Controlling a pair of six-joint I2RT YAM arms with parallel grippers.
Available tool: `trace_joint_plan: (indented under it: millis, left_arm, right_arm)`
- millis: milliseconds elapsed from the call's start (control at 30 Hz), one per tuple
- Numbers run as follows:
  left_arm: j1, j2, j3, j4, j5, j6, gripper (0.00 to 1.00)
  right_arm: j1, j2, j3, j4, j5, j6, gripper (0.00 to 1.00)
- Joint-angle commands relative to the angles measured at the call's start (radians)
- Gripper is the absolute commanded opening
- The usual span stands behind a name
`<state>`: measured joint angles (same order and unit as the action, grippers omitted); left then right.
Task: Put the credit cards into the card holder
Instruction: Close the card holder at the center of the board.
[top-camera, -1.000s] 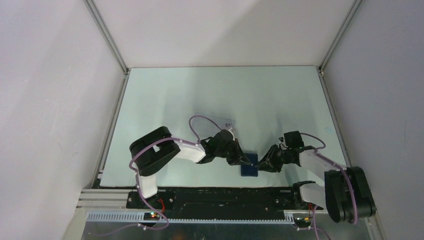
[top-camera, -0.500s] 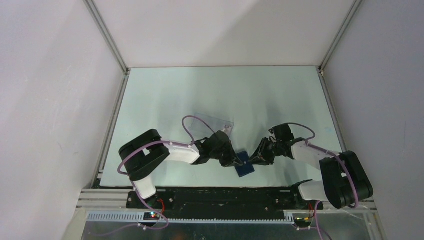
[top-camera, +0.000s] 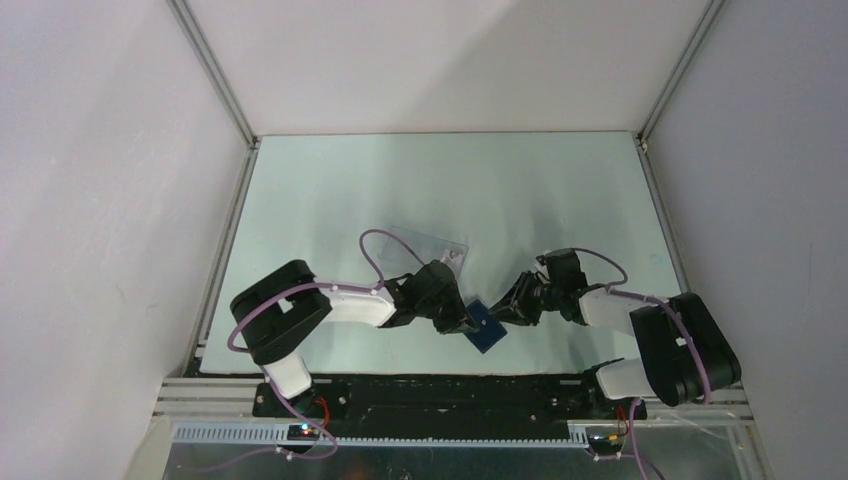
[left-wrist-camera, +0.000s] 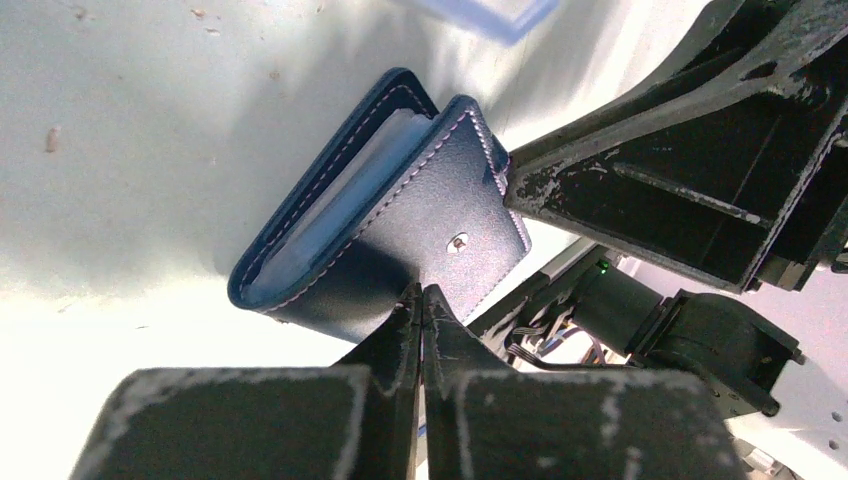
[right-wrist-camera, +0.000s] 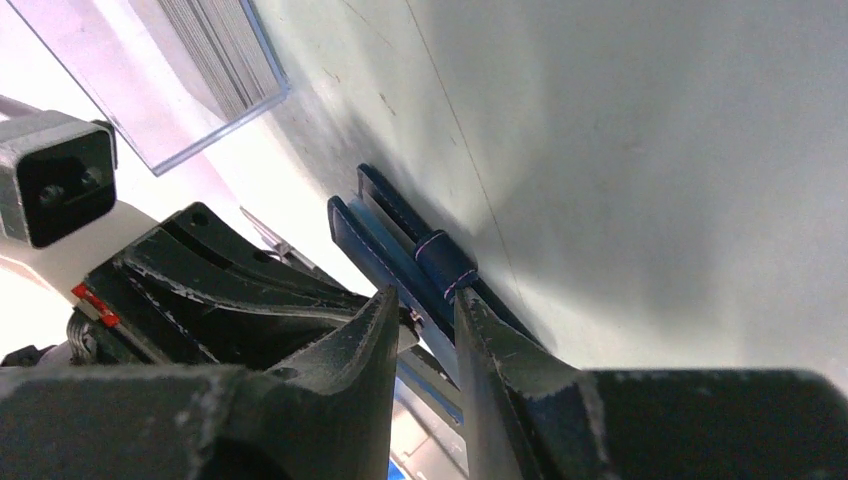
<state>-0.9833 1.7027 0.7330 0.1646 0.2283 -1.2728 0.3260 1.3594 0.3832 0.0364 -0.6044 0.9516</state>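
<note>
The dark navy card holder (top-camera: 488, 327) is near the table's front edge, held between both grippers. In the left wrist view it (left-wrist-camera: 400, 205) stands partly open, with pale blue inner faces showing. My left gripper (top-camera: 463, 321) is shut on the lower edge of its snap cover (left-wrist-camera: 421, 292). My right gripper (top-camera: 509, 308) is part open around the opposite leaf by the small strap (right-wrist-camera: 432, 300); the holder (right-wrist-camera: 395, 240) runs between its fingers. A clear plastic box lies behind the left gripper; it also shows in the right wrist view (right-wrist-camera: 170, 70).
The pale green table (top-camera: 540, 190) is walled by white panels on three sides. A metal rail (top-camera: 400, 385) runs along the near edge by the arm bases. The right gripper's fingers (left-wrist-camera: 700, 130) crowd the holder's far side.
The card holder has shifted left and a little away from the front edge and turned. Both grippers moved with it, and the right arm has reached further left.
</note>
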Motion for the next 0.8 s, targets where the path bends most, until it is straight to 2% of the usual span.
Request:
trace_joint_plan:
  millis: [0, 100, 300, 767]
  left_arm:
    - [0.006, 0.034, -0.003, -0.119, -0.021, 0.04, 0.0]
    - [0.005, 0.045, 0.006, -0.125, -0.017, 0.055, 0.0]
    - [0.003, 0.06, 0.01, -0.143, -0.019, 0.068, 0.0]
    - [-0.015, 0.089, 0.052, -0.217, -0.033, 0.105, 0.0]
  right_arm:
    - [0.007, 0.051, -0.007, 0.2, -0.042, 0.067, 0.31]
    - [0.011, 0.121, -0.012, 0.287, -0.09, 0.107, 0.31]
    - [0.013, 0.229, -0.037, 0.575, -0.174, 0.236, 0.31]
    - [0.011, 0.455, -0.033, 1.031, -0.269, 0.474, 0.3]
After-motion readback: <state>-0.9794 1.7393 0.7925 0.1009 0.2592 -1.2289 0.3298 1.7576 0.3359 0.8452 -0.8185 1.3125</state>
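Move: The card holder lies askew under the shut left fingertips, its middle about 3 cm to the right of them, 1 cm ahead and 1 cm lower. From the right hand that middle is some 4 cm to the left, 2 cm back and 1 cm below; its strap edge is nearer, about 2 cm left and level fore and aft. The clear tray sits roughly 14 cm ahead and 15 cm left of the right hand. Leftward and forward in one sweep, the right hand goes about 5 cm with its part-open fingers along the strap edge of the holder, pushing that edge round, then rises a little over 1 cm while its fingers tip up some 20 degrees towards level. The left hand stays in place, its shut tips still resting on the cover to keep it down. ##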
